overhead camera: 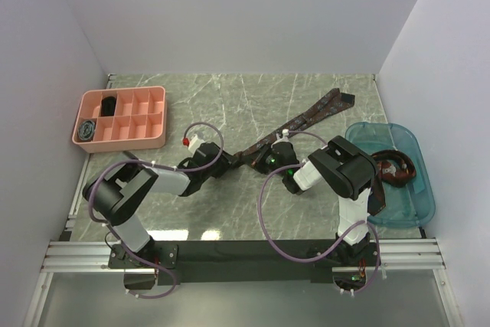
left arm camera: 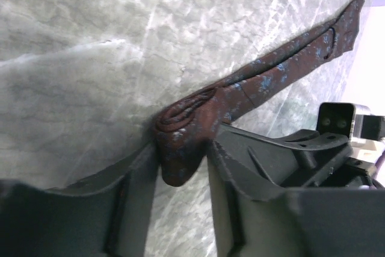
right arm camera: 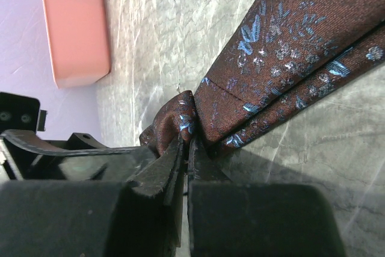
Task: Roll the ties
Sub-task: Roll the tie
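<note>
A dark maroon tie (overhead camera: 306, 122) with a blue pattern lies slanted across the marble table, its wide pointed end at the back right. Its near end is wound into a small roll (left arm camera: 180, 142). My left gripper (left arm camera: 183, 151) sits round that roll, with a finger pressed on each side. Just to the right, my right gripper (right arm camera: 187, 139) is shut, pinching a fold of the same tie (right arm camera: 283, 46) at its fingertips. In the top view the left gripper (overhead camera: 227, 161) and the right gripper (overhead camera: 269, 161) stand close together at the tie's near end.
A pink compartment tray (overhead camera: 157, 116) at the back left holds a black coil (overhead camera: 109, 103) and a grey-blue coil (overhead camera: 88, 129). A blue bin (overhead camera: 409, 204) at the right holds another maroon tie (overhead camera: 394, 168). Purple cables loop over both arms.
</note>
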`<state>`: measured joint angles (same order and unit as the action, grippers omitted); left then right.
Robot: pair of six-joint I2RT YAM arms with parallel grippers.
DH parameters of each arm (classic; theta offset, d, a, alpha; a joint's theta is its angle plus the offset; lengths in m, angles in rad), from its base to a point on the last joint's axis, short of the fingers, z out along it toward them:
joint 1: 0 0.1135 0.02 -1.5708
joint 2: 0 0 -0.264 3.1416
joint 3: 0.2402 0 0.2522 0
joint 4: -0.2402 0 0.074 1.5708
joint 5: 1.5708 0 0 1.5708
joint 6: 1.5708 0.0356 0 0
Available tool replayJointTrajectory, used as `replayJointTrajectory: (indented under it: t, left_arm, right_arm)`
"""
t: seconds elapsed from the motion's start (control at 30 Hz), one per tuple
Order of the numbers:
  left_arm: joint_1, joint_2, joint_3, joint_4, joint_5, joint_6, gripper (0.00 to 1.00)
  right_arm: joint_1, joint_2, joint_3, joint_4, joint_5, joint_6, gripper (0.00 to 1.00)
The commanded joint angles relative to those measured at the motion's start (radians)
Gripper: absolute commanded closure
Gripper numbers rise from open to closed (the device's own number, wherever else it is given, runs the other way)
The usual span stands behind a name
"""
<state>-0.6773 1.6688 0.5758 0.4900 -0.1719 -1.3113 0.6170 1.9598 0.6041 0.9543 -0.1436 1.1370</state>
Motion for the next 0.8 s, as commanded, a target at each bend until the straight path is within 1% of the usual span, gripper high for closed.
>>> replayJointTrajectory:
  t: [0.0,0.03,0.13,0.17,0.23,0.27,0.33,0.4,0.43,0.47,0.5,0.53,0.6,0.63,0.77]
  left_arm:
    - [0.001,0.049,-0.031,-0.041,-0.009,0.026,0.6]
    - [0.001,0.052,-0.028,-0.044,-0.009,0.026,0.61]
    - [0.001,0.058,-0.027,-0.053,-0.011,0.034,0.72]
    - [0.001,0.057,-0.027,-0.057,-0.014,0.034,0.78]
    - [0.001,0.042,-0.022,-0.073,-0.021,0.044,0.85]
    - [0.001,0.028,-0.019,-0.099,-0.026,0.059,0.92]
    - [0.001,0.011,0.005,-0.142,-0.046,0.075,0.98]
    - [0.001,-0.015,0.033,-0.244,-0.063,0.109,0.99]
    - [0.001,-0.024,0.068,-0.287,-0.078,0.121,0.99]
    - [0.001,-0.032,0.088,-0.33,-0.086,0.145,0.99]
    - [0.001,-0.041,0.111,-0.375,-0.093,0.158,0.99]
    - [0.001,-0.044,0.158,-0.474,-0.107,0.171,0.99]
    - [0.001,-0.046,0.226,-0.572,-0.12,0.205,0.99]
    - [0.002,-0.047,0.242,-0.643,-0.123,0.213,0.99]
    - [0.001,-0.046,0.323,-0.816,-0.156,0.279,0.99]
  right_arm:
    - [-0.016,0.051,-0.024,-0.23,0.055,-0.043,1.0]
    - [-0.014,0.051,-0.023,-0.232,0.055,-0.043,1.0]
    - [-0.016,0.05,-0.021,-0.235,0.053,-0.046,1.0]
    - [-0.014,0.05,-0.02,-0.238,0.055,-0.048,1.0]
    - [-0.016,0.045,-0.018,-0.241,0.053,-0.057,1.0]
    - [-0.014,0.039,-0.017,-0.241,0.053,-0.063,1.0]
    - [-0.014,0.03,-0.014,-0.247,0.049,-0.077,1.0]
    - [-0.014,0.005,-0.01,-0.259,0.038,-0.105,1.0]
    - [-0.016,-0.007,-0.009,-0.265,0.032,-0.117,0.98]
    - [-0.016,-0.021,-0.007,-0.275,0.029,-0.131,0.95]
    - [-0.014,-0.051,-0.001,-0.305,0.026,-0.164,0.89]
    - [-0.014,-0.07,0.003,-0.321,0.027,-0.181,0.86]
    - [-0.014,-0.128,0.011,-0.365,0.03,-0.241,0.8]
    - [-0.014,-0.146,0.014,-0.377,0.029,-0.265,0.8]
    - [-0.014,-0.246,0.048,-0.457,0.019,-0.417,0.75]
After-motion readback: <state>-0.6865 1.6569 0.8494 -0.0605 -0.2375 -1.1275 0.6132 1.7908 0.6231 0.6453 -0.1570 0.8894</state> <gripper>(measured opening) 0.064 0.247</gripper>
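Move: Between the left hand's half-open fingers, about 1 cm ahead, 1 cm right and 1 cm below the hand point, sits the tie's rolled end. The right fingertips are some 4 cm to the left hand's right and 1 cm ahead, 1 cm lower. For the right hand, shut on the tie beside the coil, the rolled end lies about 3 cm left and level fore-and-aft. The tie's tail end is roughly 18 cm ahead and 28 cm right of the right hand. Closing on the rolled end after sinking about half a centimetre, the left fingers pinch the coil's near edge. The left hand then rolls its left side up some 20 degrees and shifts 1 to 1.5 cm left, lifting slightly. Only after that pinch does the right hand part its fingers, let go of the tie beside the coil, and draw about 2 cm back and right, away from it. ##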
